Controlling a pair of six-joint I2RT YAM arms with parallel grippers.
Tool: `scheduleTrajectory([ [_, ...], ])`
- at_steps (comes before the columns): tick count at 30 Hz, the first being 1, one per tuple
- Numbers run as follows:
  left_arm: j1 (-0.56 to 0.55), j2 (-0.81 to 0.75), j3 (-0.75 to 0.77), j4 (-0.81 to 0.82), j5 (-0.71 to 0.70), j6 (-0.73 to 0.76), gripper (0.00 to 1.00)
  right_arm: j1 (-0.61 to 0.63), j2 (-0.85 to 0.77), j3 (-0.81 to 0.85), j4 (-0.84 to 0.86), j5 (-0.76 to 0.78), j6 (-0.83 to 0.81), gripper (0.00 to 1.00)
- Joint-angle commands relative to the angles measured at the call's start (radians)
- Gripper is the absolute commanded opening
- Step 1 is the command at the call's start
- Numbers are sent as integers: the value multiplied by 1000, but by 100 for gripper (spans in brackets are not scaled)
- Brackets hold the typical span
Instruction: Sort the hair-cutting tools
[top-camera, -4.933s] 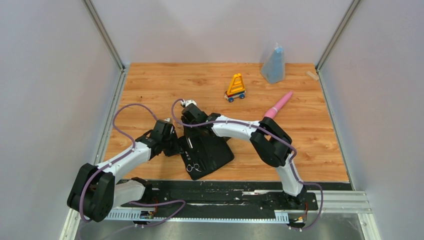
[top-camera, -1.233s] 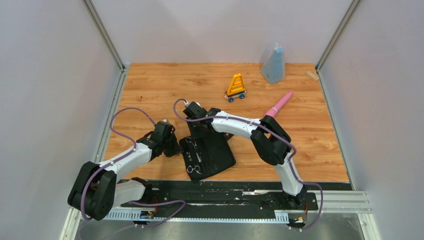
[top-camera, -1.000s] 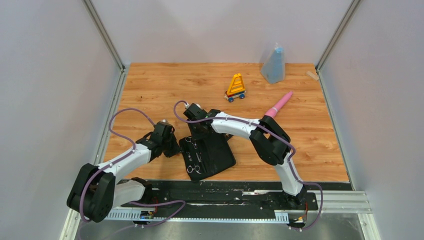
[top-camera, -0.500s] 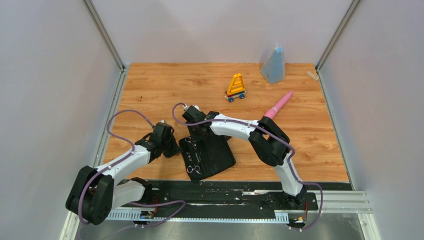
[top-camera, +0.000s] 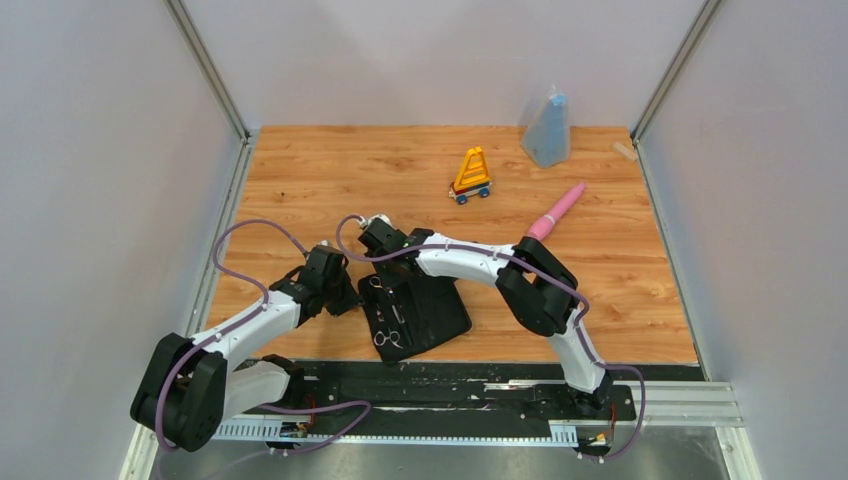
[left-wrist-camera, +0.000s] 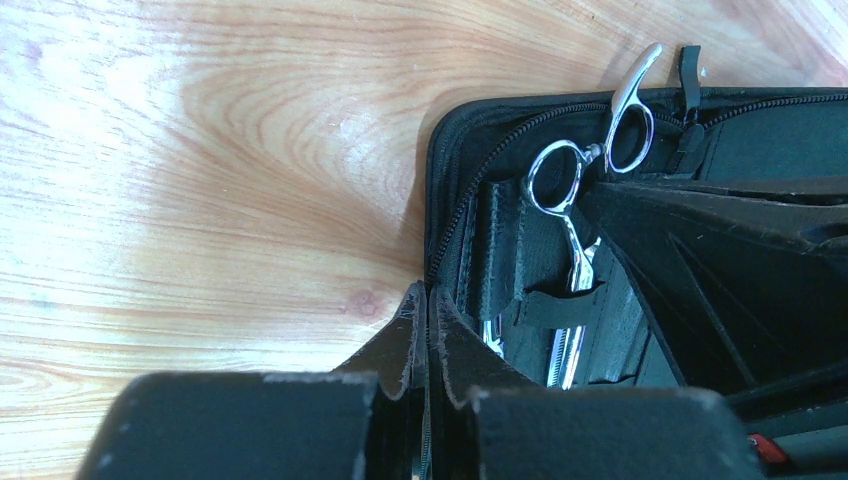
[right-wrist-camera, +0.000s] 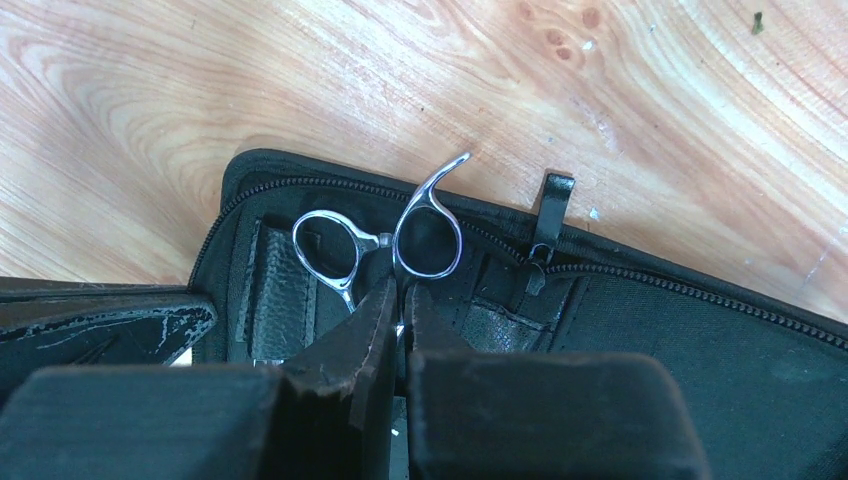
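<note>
An open black zip case (top-camera: 435, 305) lies on the wooden table near the front. Silver scissors (top-camera: 378, 290) are tucked under its straps, and a second pair (top-camera: 388, 338) sits lower in the case. In the right wrist view my right gripper (right-wrist-camera: 400, 292) is shut on the upper scissors (right-wrist-camera: 330, 245), just below their finger rings. In the left wrist view my left gripper (left-wrist-camera: 428, 297) is shut on the case's zipped left rim (left-wrist-camera: 445, 215), beside the same scissors (left-wrist-camera: 572, 195). From above, the left gripper (top-camera: 347, 297) is at the case's left edge and the right gripper (top-camera: 385, 265) at its far end.
A yellow-orange wheeled toy (top-camera: 471, 176) and a pink tapered wand (top-camera: 556, 211) lie behind the case. A blue pouch (top-camera: 547, 128) and a small wooden piece (top-camera: 625, 151) sit at the back right. Walls enclose three sides of the table.
The right gripper has closed on the upper scissors and shifted slightly toward the front. Earlier the case was turned and the upper scissors came into view. The left gripper has kept its hold on the rim.
</note>
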Motion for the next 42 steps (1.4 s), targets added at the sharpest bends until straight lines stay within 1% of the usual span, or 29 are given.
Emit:
scheduleTrajectory([
  [1,-2,-14,-5,-12,-36,-12,0,16,-23,-19,-49,-23,-65,0],
  [5,-2,-16,-4,-15,-39,-12,0,18,-31,-37,-68,-67,-28,0],
  [14,-3,-29,-10,-15,-41,-30,0,19,-39,-48,-138,-94,99,0],
  [24,-2,-63,-21,-32,-54,-42,0,18,-60,-44,-215,-47,103,1],
  [29,-2,-69,-24,-32,-57,-44,0,17,-78,-52,-227,-89,112,4],
  [33,-3,-68,-26,-31,-55,-44,0,17,-78,-43,-227,-68,115,5],
  [36,-2,-72,-26,-34,-56,-45,0,17,-82,-30,-225,-57,112,12],
  [37,-2,-77,-27,-36,-57,-45,0,17,-88,-28,-222,-47,112,16],
  [40,-2,-87,-29,-45,-66,-47,0,17,-130,-26,-206,-11,117,35],
  [42,-2,-94,-29,-52,-75,-46,0,16,-170,-33,-188,-1,115,44],
])
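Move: The held scissors' rings are in the right fingers, their blades already through the case's elastic loop. The loop's middle lies about 4 cm back, 1 cm right and a little below the right hand, and about level with the left hand and 5 cm to its right. From the right hand, the leather pouch is 2 cm back and 3 cm left, the second scissors 8 cm back and 1 cm right, and the zip pull 5 cm ahead and 4 cm right. The pinched scissors are drawn down their slot in the case, the right hand pulling level towards the base about 3.5 cm and some 2 cm right, tilting about 10 degrees, blades running on under the loop. Then its fingers open, let go below the rings and begin to lift. The left hand, still shut on the case's left edge, holds it with only a tiny shift back. ##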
